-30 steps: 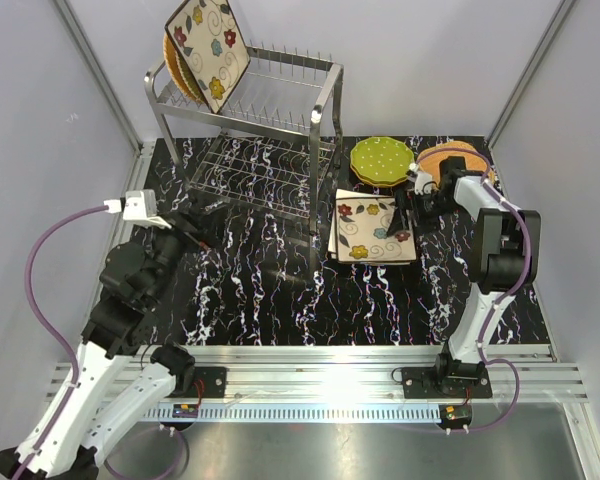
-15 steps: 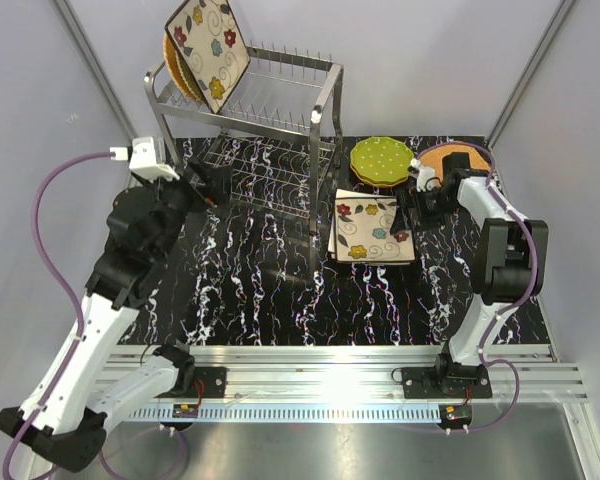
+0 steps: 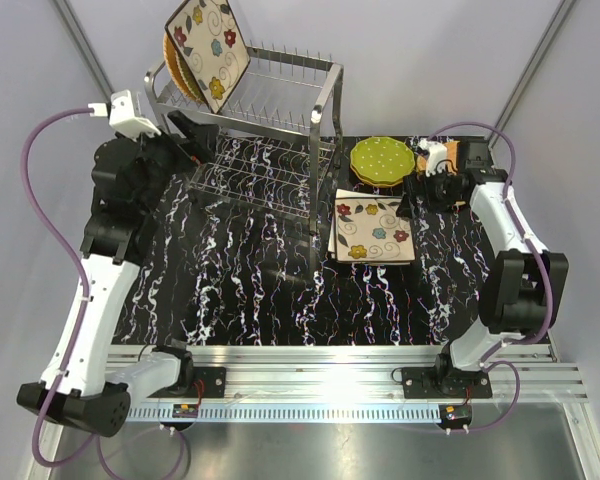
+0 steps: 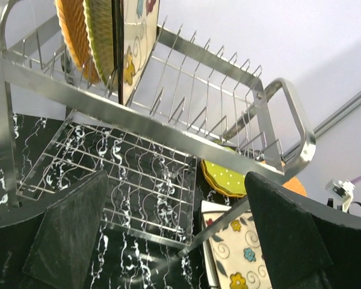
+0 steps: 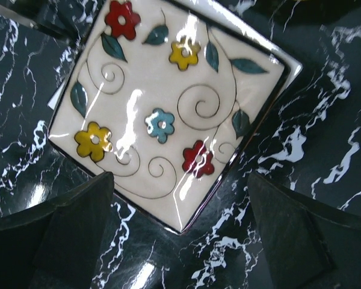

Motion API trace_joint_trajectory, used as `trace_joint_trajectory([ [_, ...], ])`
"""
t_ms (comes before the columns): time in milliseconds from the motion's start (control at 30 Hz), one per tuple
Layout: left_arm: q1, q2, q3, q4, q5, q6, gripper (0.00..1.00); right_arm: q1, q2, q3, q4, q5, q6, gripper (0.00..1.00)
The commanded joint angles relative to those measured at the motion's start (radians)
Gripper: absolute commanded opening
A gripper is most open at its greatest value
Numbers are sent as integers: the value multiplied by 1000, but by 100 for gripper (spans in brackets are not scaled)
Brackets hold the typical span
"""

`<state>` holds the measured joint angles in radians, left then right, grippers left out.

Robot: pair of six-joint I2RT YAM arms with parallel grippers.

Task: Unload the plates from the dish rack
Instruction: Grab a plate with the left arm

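Note:
The steel dish rack (image 3: 270,105) stands at the back of the table. At its top left end a square cream flowered plate (image 3: 208,50) stands upright, with an orange wicker plate (image 3: 170,62) behind it. The left wrist view shows a green plate (image 4: 99,30) between the wicker plate (image 4: 74,33) and the cream plate (image 4: 137,42). My left gripper (image 3: 192,130) hangs open beside the rack's left end, below those plates. A green dotted plate (image 3: 382,160) and a cream flowered plate (image 3: 373,230) lie on the table to the right. Above the flat cream plate's (image 5: 162,108) right edge my right gripper (image 3: 408,198) is open and empty.
An orange wicker plate (image 3: 472,152) lies at the back right, mostly hidden by my right arm. The rack's lower wire shelf (image 4: 126,174) holds nothing. The black marbled table (image 3: 270,290) is enclosed by pale walls on three sides.
My left arm has lifted and swung back to the rack's upper left end. My right arm has pulled up and back from the flat cream plate. Both grippers stay open.

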<state>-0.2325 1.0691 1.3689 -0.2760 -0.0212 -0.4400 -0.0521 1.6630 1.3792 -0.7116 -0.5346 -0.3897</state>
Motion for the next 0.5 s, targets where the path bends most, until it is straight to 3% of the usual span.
trace_joint_trajectory([
  [0, 36, 38, 82, 64, 93, -46, 99, 9, -94, -23, 86, -62, -14, 100],
  [267, 94, 160, 214, 69, 152, -111, 98, 9, -163, -89, 153, -235, 23, 100],
  [467, 133, 290, 356, 60, 165, -163, 93, 9, -187, -92, 141, -275, 41, 100],
])
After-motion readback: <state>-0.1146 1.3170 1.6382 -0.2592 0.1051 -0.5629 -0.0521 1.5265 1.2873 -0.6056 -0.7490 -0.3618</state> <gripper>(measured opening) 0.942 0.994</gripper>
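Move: The flowered square plate standing in the upper rack is about 22 cm straight ahead of the open left hand, its middle roughly level with it. Its neighbours to the left are the green plate, some 4 cm over, and the orange plate, some 7 cm over, both slightly lower; the rack's front rail crosses the way about 12 cm ahead and 9 cm below. From the right hand, that flowered plate is about 17 cm ahead, 39 cm left and 28 cm up. The left hand reaches forward about 6 cm while climbing about 4 cm, heading for the near edge of the flowered square plate above the rack's front rail, with its fingers level and wide open and its left side dipping slightly. The right hand, empty and open, keeps rising off the plates laid on the table, some 4 cm up, then also swings left with a slight draw back, its fingers tipping up a little. ##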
